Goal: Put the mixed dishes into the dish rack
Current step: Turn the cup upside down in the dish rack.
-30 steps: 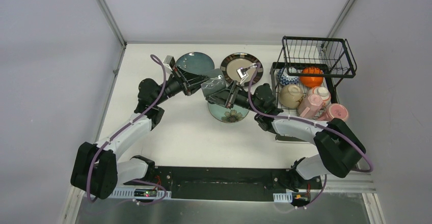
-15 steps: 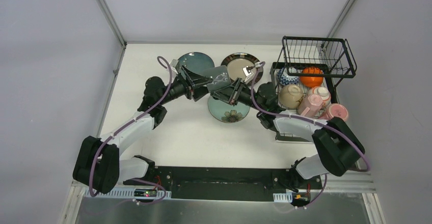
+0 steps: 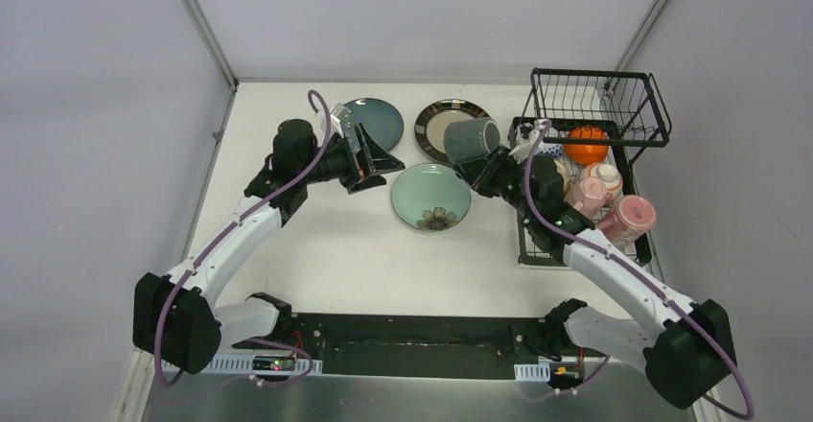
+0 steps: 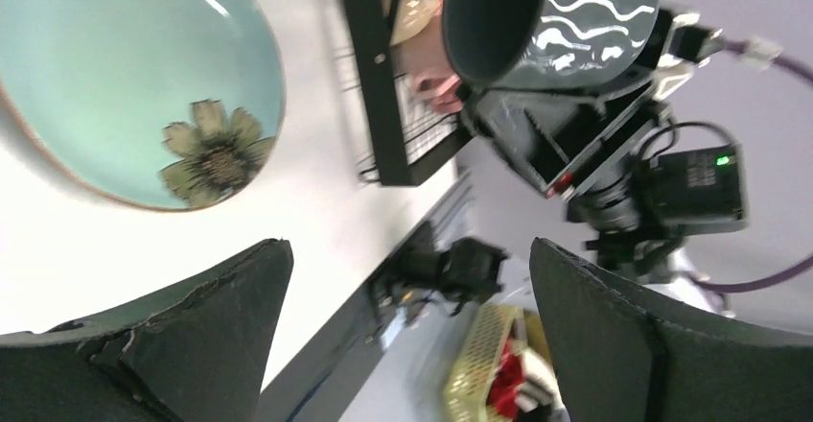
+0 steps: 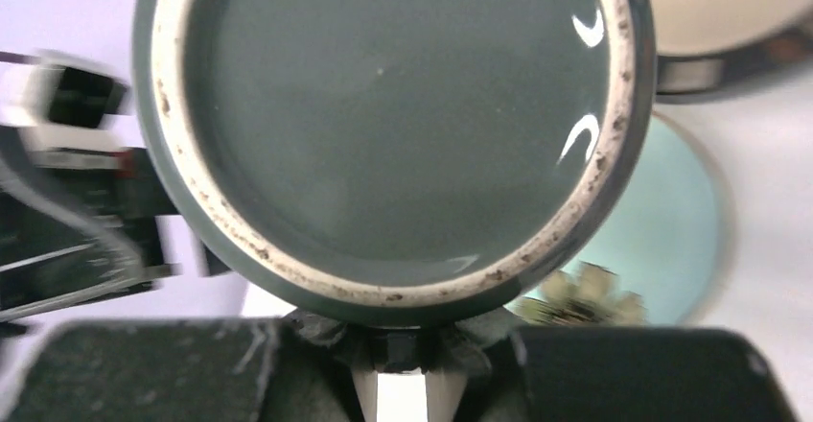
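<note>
My right gripper [image 3: 482,161] is shut on a dark grey cup [image 3: 470,138] with white wavy lines, held in the air just left of the black wire dish rack [image 3: 575,84]. The cup's mouth fills the right wrist view [image 5: 393,115], above my gripper [image 5: 398,350]. My left gripper [image 3: 381,158] is open and empty, left of the mint green flower plate [image 3: 430,198]. In the left wrist view its fingers [image 4: 192,345] stand wide apart, and the cup [image 4: 546,19] shows beyond. The dark teal plate [image 3: 376,121] and the dark-rimmed beige plate [image 3: 436,120] lie on the table behind.
An orange bowl [image 3: 587,142], pink cups [image 3: 628,217] and a beige bowl, partly hidden by my right arm, sit in the rack's lower tray. The raised basket tier [image 3: 599,101] holds nothing I can see. A wall stands right of the rack.
The grey cup has passed from my left gripper to my right one. The left gripper let go and drew back left. The right arm carried the cup right, toward the rack.
</note>
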`<move>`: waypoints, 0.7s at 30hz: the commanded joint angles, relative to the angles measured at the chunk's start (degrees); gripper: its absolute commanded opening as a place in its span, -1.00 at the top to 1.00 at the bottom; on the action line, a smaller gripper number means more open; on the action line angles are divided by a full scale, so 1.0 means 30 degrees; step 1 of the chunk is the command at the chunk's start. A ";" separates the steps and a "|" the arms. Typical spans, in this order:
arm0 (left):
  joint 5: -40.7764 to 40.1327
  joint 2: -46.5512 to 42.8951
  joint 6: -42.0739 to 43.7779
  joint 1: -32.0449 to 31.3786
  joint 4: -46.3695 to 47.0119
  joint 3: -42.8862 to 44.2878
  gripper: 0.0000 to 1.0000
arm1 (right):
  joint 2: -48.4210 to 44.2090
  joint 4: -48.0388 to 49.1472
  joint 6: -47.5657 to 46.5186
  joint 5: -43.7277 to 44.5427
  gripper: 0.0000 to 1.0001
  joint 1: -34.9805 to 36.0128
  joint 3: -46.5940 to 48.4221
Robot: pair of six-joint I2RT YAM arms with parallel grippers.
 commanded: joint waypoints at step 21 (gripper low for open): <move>-1.3831 -0.2912 1.6245 -0.0093 -1.3658 0.4253 -0.98 | -0.5488 -1.8003 -0.6273 1.2828 1.00 -0.0296 0.2003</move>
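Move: The right hand already holds the grey cup. The open spot it is headed for, in the near-left part of the dish rack, lies about 20 cm to its right, 8 cm back and 18 cm below. The beige bowl stands about 22 cm right and 2 cm ahead, the nearer-left pink mug some 30 cm right and 4 cm back, and the green plate 11 cm left and level with the hand. From the empty left hand that spot is about 43 cm right and 9 cm back. The right hand keeps its pinch on the cup's handle and sweeps some 17 cm right, sinking about 9 cm and drawing back a little less, from beside the green plate to over the left side of the dish rack, while its wrist tips about 50 degrees so the fingers swing down from nearly level and the cup's mouth turns to the table. The left hand, fingers still wide open, withdraws about 12 cm left, away from the cup, and swings its fingertips from pointing right to pointing downward. ##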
